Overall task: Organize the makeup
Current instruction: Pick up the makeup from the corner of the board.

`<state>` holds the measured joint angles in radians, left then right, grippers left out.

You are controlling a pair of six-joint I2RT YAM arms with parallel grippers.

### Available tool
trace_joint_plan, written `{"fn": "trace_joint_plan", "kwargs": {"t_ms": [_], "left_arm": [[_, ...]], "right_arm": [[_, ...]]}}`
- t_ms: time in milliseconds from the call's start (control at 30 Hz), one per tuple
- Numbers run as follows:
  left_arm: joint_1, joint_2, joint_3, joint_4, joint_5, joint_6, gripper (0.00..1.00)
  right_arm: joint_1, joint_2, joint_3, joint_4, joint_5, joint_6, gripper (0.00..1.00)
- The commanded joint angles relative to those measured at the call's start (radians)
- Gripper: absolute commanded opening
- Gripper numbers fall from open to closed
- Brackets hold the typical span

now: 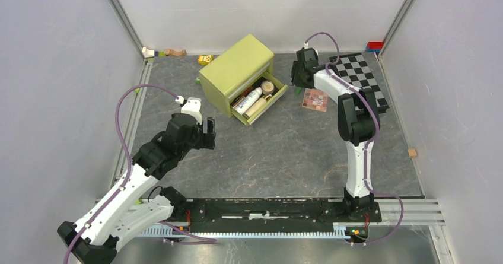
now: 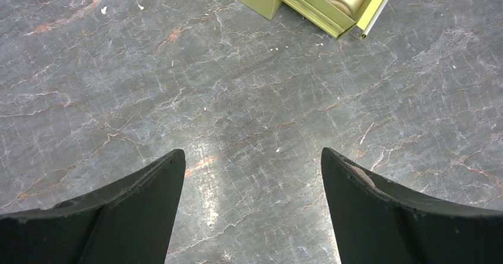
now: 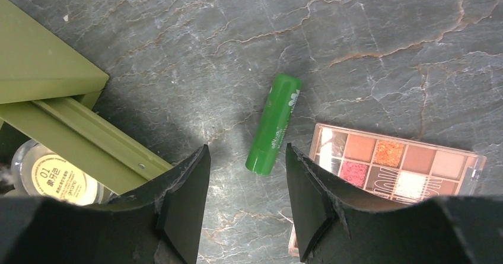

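The green stick (image 3: 274, 124) lies on the grey table beside the pink-brown eyeshadow palette (image 3: 394, 160), which also shows in the top view (image 1: 315, 99). My right gripper (image 3: 247, 148) is open and empty, hovering over the stick's near end, which shows between the fingertips. The olive drawer box (image 1: 237, 71) has its drawer open with the white bottle (image 1: 248, 96), a round tan compact (image 1: 268, 86) and a tan tube (image 1: 256, 107) inside. The compact also shows in the right wrist view (image 3: 56, 175). My left gripper (image 2: 252, 152) is open and empty over bare table, short of the drawer's corner (image 2: 332, 9).
The black-and-white chequered board (image 1: 359, 77) lies at the back right, behind the right arm. Small toy blocks sit along the back wall (image 1: 161, 52), by the box (image 1: 205, 59) and in the back right corner (image 1: 373, 45). A small wooden block (image 1: 411, 152) lies at the right edge.
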<state>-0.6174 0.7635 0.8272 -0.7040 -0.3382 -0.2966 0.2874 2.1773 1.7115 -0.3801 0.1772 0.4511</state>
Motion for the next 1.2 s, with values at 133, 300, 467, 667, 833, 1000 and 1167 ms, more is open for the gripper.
{"fn": "trace_joint_plan", "kwargs": {"t_ms": [133,300,467,667,833,1000,1167], "left_arm": [[0.005,-0.002,-0.004,0.036,0.024,0.045,0.9],[0.005,0.0,-0.005,0.038,0.013,0.047,0.9],[0.007,-0.004,-0.002,0.037,0.024,0.047,0.9],[0.013,0.0,-0.007,0.041,0.018,0.05,0.9],[0.015,0.002,-0.008,0.041,0.032,0.05,0.9],[0.014,0.0,-0.008,0.041,0.021,0.05,0.9],[0.015,-0.001,-0.008,0.041,0.022,0.05,0.9]], "right_arm": [[-0.002,0.061,0.053,0.004,0.078,-0.013,0.56],[-0.004,0.104,0.114,-0.013,0.099,-0.032,0.55],[-0.004,0.148,0.161,-0.049,0.117,-0.044,0.49],[-0.008,0.166,0.165,-0.077,0.093,-0.056,0.35],[-0.007,0.143,0.088,-0.024,0.05,-0.014,0.25],[-0.005,0.053,0.011,0.059,0.032,0.008,0.15],[-0.003,-0.134,-0.137,0.2,0.039,0.064,0.1]]}}
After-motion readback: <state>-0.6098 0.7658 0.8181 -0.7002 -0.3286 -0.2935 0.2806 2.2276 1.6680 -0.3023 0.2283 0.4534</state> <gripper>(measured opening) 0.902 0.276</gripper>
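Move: The green tube lies almost beneath the right gripper, about 2 cm ahead, 1 cm to its right and 4 cm below. The eyeshadow palette sits some 8 cm to the gripper's right, 3 cm back and 5 cm lower. The round jar in the open drawer is roughly 10 cm to its left, level with it fore-and-aft and 2 cm lower. From the left hand, the tube is about 31 cm ahead, 30 cm right and 17 cm below. Sink the half-open right gripper about 4 cm onto the green tube, easing some 2 cm forward and a little to the right as it goes. Close the fingers across the tube between drawer and palette and pinch it from both sides, then, keeping hold, start drawing back towards the base by about 1.5 cm with only a slight rise. ##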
